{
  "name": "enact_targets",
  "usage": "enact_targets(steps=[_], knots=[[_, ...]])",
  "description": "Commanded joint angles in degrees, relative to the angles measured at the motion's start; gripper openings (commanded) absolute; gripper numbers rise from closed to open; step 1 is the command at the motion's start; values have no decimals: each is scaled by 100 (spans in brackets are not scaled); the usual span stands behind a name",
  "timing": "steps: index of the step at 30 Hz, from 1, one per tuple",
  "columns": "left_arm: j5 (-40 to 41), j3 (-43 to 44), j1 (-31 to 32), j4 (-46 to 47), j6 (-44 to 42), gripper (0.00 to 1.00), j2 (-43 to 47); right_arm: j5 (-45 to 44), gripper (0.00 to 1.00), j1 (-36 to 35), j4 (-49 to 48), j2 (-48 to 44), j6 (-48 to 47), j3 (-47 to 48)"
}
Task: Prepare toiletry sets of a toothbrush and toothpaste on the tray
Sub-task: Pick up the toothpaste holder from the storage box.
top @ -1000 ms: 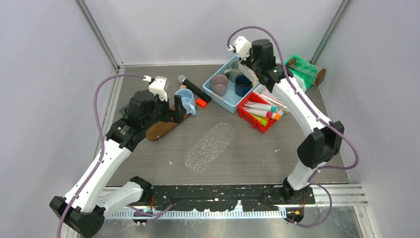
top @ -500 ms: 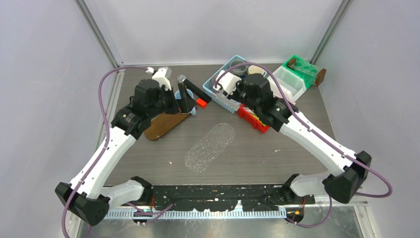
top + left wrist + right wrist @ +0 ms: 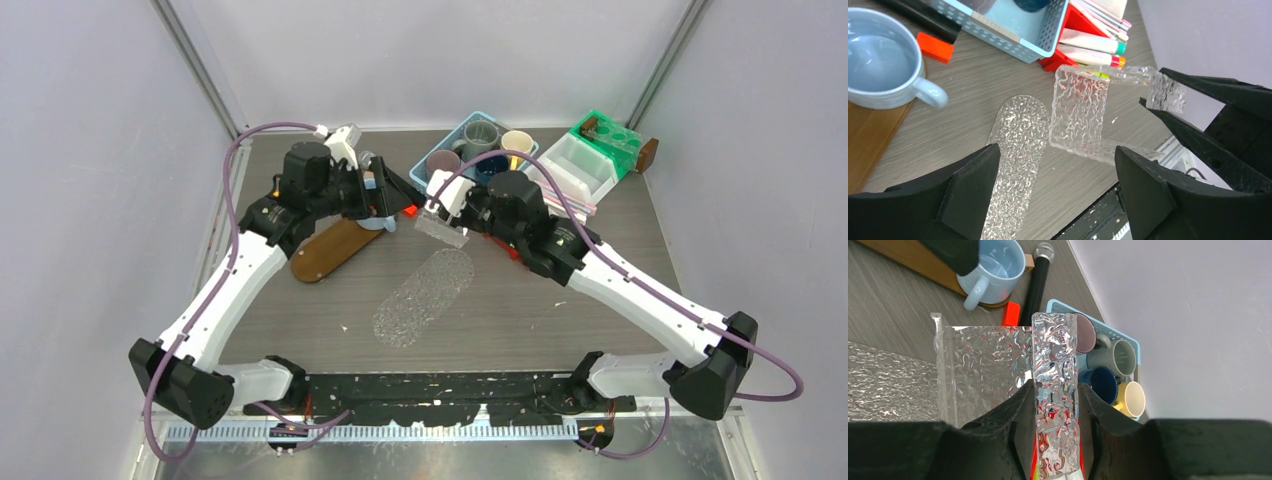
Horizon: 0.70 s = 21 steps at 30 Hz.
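Note:
My right gripper (image 3: 1055, 390) is shut on one wall of a clear textured rectangular tray (image 3: 983, 360), holding it in the air above the table (image 3: 440, 230). A flat clear oval plate (image 3: 425, 297) lies on the table just in front of it. Toothpaste tubes (image 3: 1093, 42) lie in a red bin (image 3: 1068, 25) to the right of the held tray, and slim toothbrushes (image 3: 1105, 11) lie at its far end. My left gripper (image 3: 1057, 165) is open and empty, hovering by the blue mug (image 3: 878, 60) and facing the tray (image 3: 1080, 112).
The mug stands on a wooden board (image 3: 325, 250). A black microphone (image 3: 1038, 280) and an orange block (image 3: 935, 47) lie beside a blue basket (image 3: 470, 140) of cups. A white container (image 3: 575, 160) and a green box (image 3: 610, 135) sit at the back right.
My right arm has swung from the back bins down to the table's middle, carrying the clear tray. My left gripper has moved back and right, over the mug, towards the tray.

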State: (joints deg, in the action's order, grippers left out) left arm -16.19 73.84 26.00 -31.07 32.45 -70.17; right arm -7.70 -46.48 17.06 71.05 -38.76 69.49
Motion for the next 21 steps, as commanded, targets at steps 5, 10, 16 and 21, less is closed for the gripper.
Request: enact_targets(steps=[5, 10, 16, 21], knots=[[-1857, 238, -420, 523, -112, 83, -345, 597, 1, -54, -651, -504, 299, 26], [-2312, 133, -420, 624, -123, 79, -580, 682, 1, -63, -727, -592, 391, -15], [-2703, 50, -420, 882, -6, 72, -799, 1014, 1, -79, -753, -623, 433, -24], [-2955, -142, -416, 1085, 123, 67, -908, 1038, 1, -81, -808, -602, 467, -32]])
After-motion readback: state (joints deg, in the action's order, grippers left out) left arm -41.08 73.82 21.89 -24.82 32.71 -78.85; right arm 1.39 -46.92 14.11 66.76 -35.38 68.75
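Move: The clear toothpaste holder, already gripped by the right hand in mid-air, has its middle about 7 cm to the left hand's right, 2 cm back and 1 cm lower. From the right hand it sits roughly 3 cm back, 2 cm left and 2 cm lower. On the table, counted from the left hand, the light-blue mug stands some 10 cm ahead, 5 cm left and 22 cm below; the clear textured plate lies about 8 cm back, 4 cm right and 27 cm below. The holder is carried about 3 cm up, 3 cm back and a little left by the right hand, which keeps its grip and turns slightly counter-clockwise. Meanwhile the left hand comes in some 4 cm to its right, dipping about 1 cm and swinging roughly 20 degrees clockwise; its wide-open fingers narrow by about a quarter around the holder's near wall without shutting. ##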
